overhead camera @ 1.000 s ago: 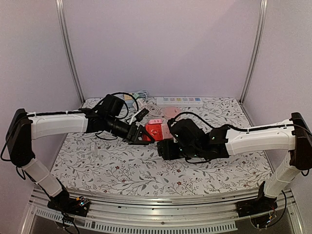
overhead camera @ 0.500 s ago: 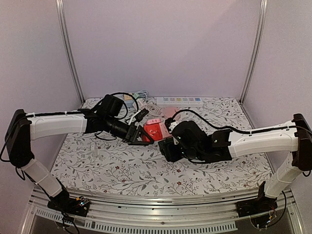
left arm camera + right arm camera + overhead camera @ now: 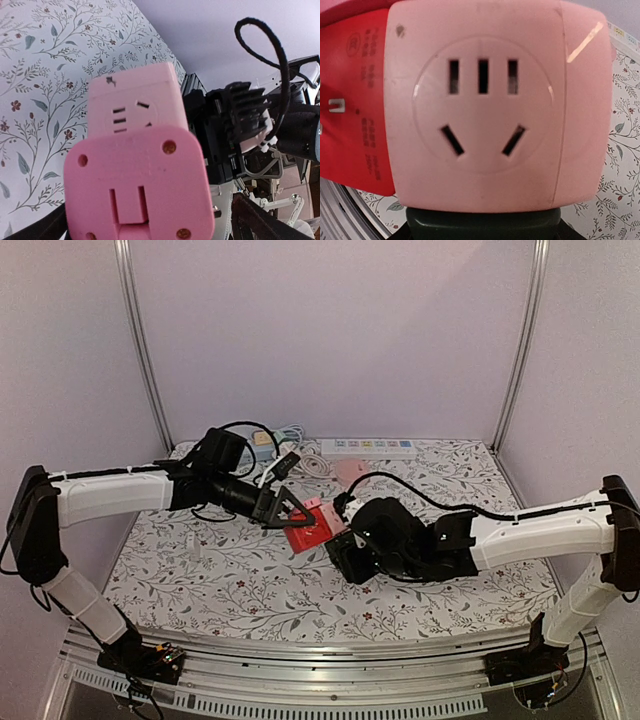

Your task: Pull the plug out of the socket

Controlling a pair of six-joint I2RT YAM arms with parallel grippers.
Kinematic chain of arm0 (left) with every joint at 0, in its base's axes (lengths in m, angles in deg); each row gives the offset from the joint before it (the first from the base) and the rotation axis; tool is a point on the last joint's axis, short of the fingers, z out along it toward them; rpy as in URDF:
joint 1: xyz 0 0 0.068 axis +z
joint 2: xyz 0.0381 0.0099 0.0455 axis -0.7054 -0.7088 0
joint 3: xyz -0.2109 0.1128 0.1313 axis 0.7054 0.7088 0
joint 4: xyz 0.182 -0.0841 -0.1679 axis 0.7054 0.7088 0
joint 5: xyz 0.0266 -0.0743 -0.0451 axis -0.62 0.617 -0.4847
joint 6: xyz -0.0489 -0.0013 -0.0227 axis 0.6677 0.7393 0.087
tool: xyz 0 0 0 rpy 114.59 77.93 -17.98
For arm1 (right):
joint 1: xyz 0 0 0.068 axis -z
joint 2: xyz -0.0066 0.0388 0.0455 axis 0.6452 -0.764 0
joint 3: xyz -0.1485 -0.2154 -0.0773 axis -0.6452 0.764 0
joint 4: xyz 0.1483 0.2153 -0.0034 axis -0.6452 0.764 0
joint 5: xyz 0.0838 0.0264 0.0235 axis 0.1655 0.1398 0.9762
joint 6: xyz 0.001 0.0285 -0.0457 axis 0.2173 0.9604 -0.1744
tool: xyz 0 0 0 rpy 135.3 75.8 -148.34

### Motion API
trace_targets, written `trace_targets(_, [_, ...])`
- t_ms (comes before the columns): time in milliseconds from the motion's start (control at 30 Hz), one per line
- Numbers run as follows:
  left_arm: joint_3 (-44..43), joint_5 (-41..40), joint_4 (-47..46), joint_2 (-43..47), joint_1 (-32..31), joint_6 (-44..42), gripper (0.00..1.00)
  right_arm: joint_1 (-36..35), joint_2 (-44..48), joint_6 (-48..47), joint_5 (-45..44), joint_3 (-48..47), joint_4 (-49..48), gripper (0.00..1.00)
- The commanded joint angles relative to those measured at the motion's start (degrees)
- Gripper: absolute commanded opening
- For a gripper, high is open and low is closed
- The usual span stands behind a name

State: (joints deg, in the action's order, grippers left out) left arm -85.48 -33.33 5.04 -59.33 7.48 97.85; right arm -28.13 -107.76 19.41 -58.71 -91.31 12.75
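A pink cube socket (image 3: 329,515) is held just above the flowered table, with a red plug (image 3: 303,533) against its left side. My right gripper (image 3: 342,546) is shut on the socket; in the right wrist view the socket (image 3: 480,105) fills the frame above one dark finger pad (image 3: 482,226), and the plug (image 3: 355,125) shows at the left. My left gripper (image 3: 292,511) stands open just left of the plug, touching nothing. In the left wrist view a pink screwed face lies between the spread fingers, with socket holes (image 3: 132,100) behind it.
A white power strip (image 3: 366,447) lies along the back wall. A pink object (image 3: 350,470) sits behind the socket. Black and white cables (image 3: 268,440) are coiled at the back left. Metal frame posts (image 3: 140,350) stand at the rear corners.
My left gripper has opened and let go of the plug, rising a little. The right arm has turned the socket and plug a little.
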Motion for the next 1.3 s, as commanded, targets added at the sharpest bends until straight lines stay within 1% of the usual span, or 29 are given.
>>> trace_targets(0, [-1.5, -0.3, -1.4, 2.9, 1.7, -2.5, 0.99, -1.5, 1.5, -1.4, 2.2, -0.9, 0.5, 0.33])
trace_targets(167, [-1.9, -4.3, 1.4, 4.9, 2.4, -4.6, 1.00, -1.5, 3.1, -3.8, 4.7, 0.4, -0.1, 0.33])
trace_targets(300, [-2.3, -4.1, 2.8, 4.8, 2.6, -5.5, 1.00, -1.5, 4.6, -6.7, 7.1, 1.1, -0.1, 0.33])
trace_targets(400, [-3.1, -2.5, 4.3, 3.8, 1.2, -6.8, 0.99, -1.6, 5.2, -9.8, 6.9, 1.0, 1.6, 0.33])
trace_targets(467, [-4.1, -3.3, 6.9, 3.1, -0.3, -8.7, 1.00, -2.2, 5.7, -11.9, 5.3, 0.4, 2.9, 0.33])
trace_targets(567, [-5.0, -3.5, 8.5, 1.8, -0.8, -8.9, 1.00, -2.4, 6.6, -13.9, 4.6, -0.2, 3.7, 0.33])
trace_targets(667, [-5.5, -1.5, 8.5, 0.5, -0.8, -8.4, 1.00, -2.9, 6.8, -14.7, 4.3, -0.9, 4.3, 0.33])
trace_targets(933, [-5.9, 2.8, 7.5, -3.4, -1.7, -6.3, 1.00, -5.9, 4.9, -18.8, -0.6, -4.1, 7.5, 0.33])
trace_targets(1267, [-5.7, 6.6, 5.1, -6.1, -3.1, -4.2, 0.95, -6.1, 3.2, -21.4, 0.3, -6.1, 7.7, 0.33])
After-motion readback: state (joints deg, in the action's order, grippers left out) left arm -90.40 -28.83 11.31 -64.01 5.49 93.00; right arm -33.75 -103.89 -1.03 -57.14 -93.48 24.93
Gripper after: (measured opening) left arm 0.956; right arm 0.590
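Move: The left hand is open around the red plug, whose middle sits about 1 cm back and 2 cm below. The pink socket lies some 5 cm to its right, level ahead and in height; the pink adapter is about 1 cm ahead, 1 cm right and 1 cm above. From the right hand, which grips the stack's dark green block, the pink socket is roughly 2 cm ahead, 2 cm left and 4 cm above; the red plug is 1 cm back, 6 cm left and 4 cm above. Right draws the stack back 5 cm, turning counter-clockwise; the open left rises, then sinks back-right towards pink socket. ##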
